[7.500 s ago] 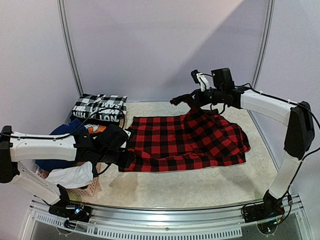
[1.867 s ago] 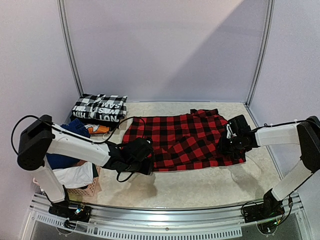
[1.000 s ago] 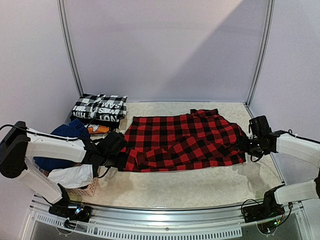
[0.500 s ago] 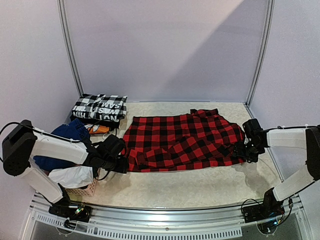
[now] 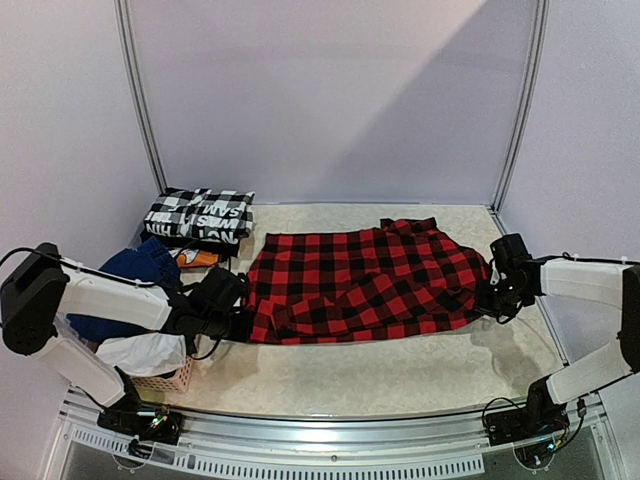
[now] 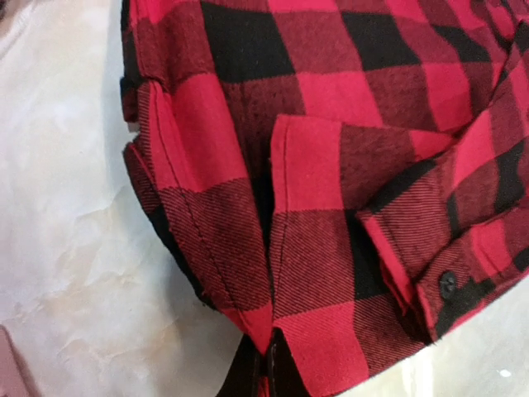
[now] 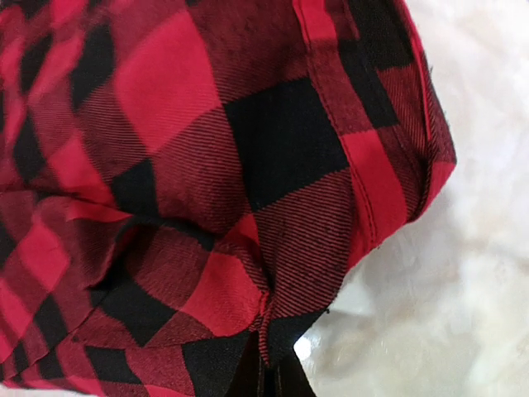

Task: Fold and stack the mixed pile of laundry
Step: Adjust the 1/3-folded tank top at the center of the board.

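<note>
The red-and-black plaid shirt [image 5: 365, 282] lies spread across the middle of the table. My left gripper [image 5: 243, 325] is shut on its near left corner [image 6: 281, 331], the cloth pinched between the closed jaws at the bottom of the left wrist view. My right gripper [image 5: 490, 305] is shut on its near right edge [image 7: 273, 314], low over the table. The rest of the laundry, a navy piece [image 5: 140, 268] and a white piece [image 5: 140, 352], sits in the basket at the left. A folded black-and-white printed garment [image 5: 200, 216] lies at the back left.
The pink lattice basket [image 5: 172, 378] stands at the near left beside my left arm. Metal frame posts [image 5: 140, 100] rise at the back corners. The pale table surface [image 5: 400, 370] shows in front of the shirt.
Both grippers hold the shirt's near corners and have barely moved in the last second. The right gripper shifted slightly right and the shirt's near edge lies a bit straighter.
</note>
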`<move>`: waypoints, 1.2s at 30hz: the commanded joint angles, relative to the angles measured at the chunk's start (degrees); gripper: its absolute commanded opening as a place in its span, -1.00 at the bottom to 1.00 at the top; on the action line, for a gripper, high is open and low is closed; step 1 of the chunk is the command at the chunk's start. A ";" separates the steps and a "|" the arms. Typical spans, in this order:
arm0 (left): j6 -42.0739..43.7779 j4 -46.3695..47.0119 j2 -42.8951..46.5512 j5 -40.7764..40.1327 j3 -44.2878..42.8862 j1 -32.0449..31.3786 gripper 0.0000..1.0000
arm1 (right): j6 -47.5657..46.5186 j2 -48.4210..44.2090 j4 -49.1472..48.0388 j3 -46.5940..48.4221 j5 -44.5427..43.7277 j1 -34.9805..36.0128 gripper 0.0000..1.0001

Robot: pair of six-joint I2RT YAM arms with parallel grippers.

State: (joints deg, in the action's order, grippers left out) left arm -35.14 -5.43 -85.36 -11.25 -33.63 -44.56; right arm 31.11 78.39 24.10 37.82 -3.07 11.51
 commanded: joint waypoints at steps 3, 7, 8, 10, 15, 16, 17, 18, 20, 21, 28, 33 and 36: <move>-0.14 -7.44 8.85 -1.24 1.17 0.53 -1.00 | 2.16 -11.68 6.39 -3.24 3.39 -0.21 -1.00; -1.13 -10.82 13.69 -0.37 1.65 0.14 -1.00 | 5.75 -21.30 10.10 -4.31 7.10 -0.23 -1.00; -1.60 -11.76 15.24 -0.25 1.71 -0.06 -1.00 | 6.40 -22.96 11.52 -4.40 6.91 -0.27 -1.00; -2.48 -13.93 18.78 -0.34 1.84 -0.53 -1.00 | 8.25 -28.08 13.95 -4.85 6.65 -0.26 -1.00; -4.02 -18.62 25.44 -0.01 1.79 -1.68 -1.00 | 12.29 -36.58 17.85 -5.70 5.34 -0.18 -1.00; -4.26 -19.05 26.18 0.34 1.86 -2.02 -1.00 | 12.80 -37.70 18.46 -5.74 5.69 -0.17 -1.00; -4.51 -19.44 26.67 0.73 1.82 -2.42 -1.00 | 13.19 -38.73 18.82 -5.81 6.14 -0.18 -1.00; -4.83 -19.81 26.99 1.04 1.94 -2.81 -1.00 | 13.40 -39.19 18.96 -6.02 6.55 -0.17 -1.00; -5.51 -20.39 27.48 1.44 2.23 -3.75 -1.00 | 13.98 -39.97 19.55 -6.26 6.77 -0.17 -1.00; -5.91 -20.76 27.79 1.46 2.31 -4.16 -1.00 | 14.37 -40.38 19.88 -6.35 6.76 -0.10 -1.00; -6.44 -25.17 30.30 1.03 1.67 -5.63 -0.99 | 15.20 -43.09 20.86 -6.80 7.54 -0.09 -0.97; -5.57 -26.15 30.70 1.97 1.19 -5.87 -0.25 | 15.88 -46.71 21.59 -6.43 8.78 -0.08 0.20; -5.05 -26.67 31.76 -0.22 0.41 -5.98 0.46 | 16.10 -48.90 22.81 -5.30 8.32 -0.08 0.70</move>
State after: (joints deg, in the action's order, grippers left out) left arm -40.86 -29.58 -55.24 -9.67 -32.32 -49.84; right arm 46.48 32.10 44.82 31.53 5.21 11.51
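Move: Pinched by both hands at its near corners, the plaid tank top has its middle about 29 cm right and 11 cm ahead of the left hand, and some 25 cm left and 6 cm ahead of the right. The bare board each corner is taken to lies roughly 7 cm back from its hand. From the left hand, the pink basket stands about 20 cm left and 7 cm back, the folded shirt stack 27 cm ahead and 10 cm left. Lifting the pinched near corners of the tank top with both hands, about 9 cm up, and drawing them back towards the robot, the left by some 6 cm and the right by 9; the left also drifts slightly left. The rise levels off midway while the backward pull goes on. The right wrist tilts by around 25 degrees, the left by under 10, and at the end both grippers open wide to let the cloth go. ##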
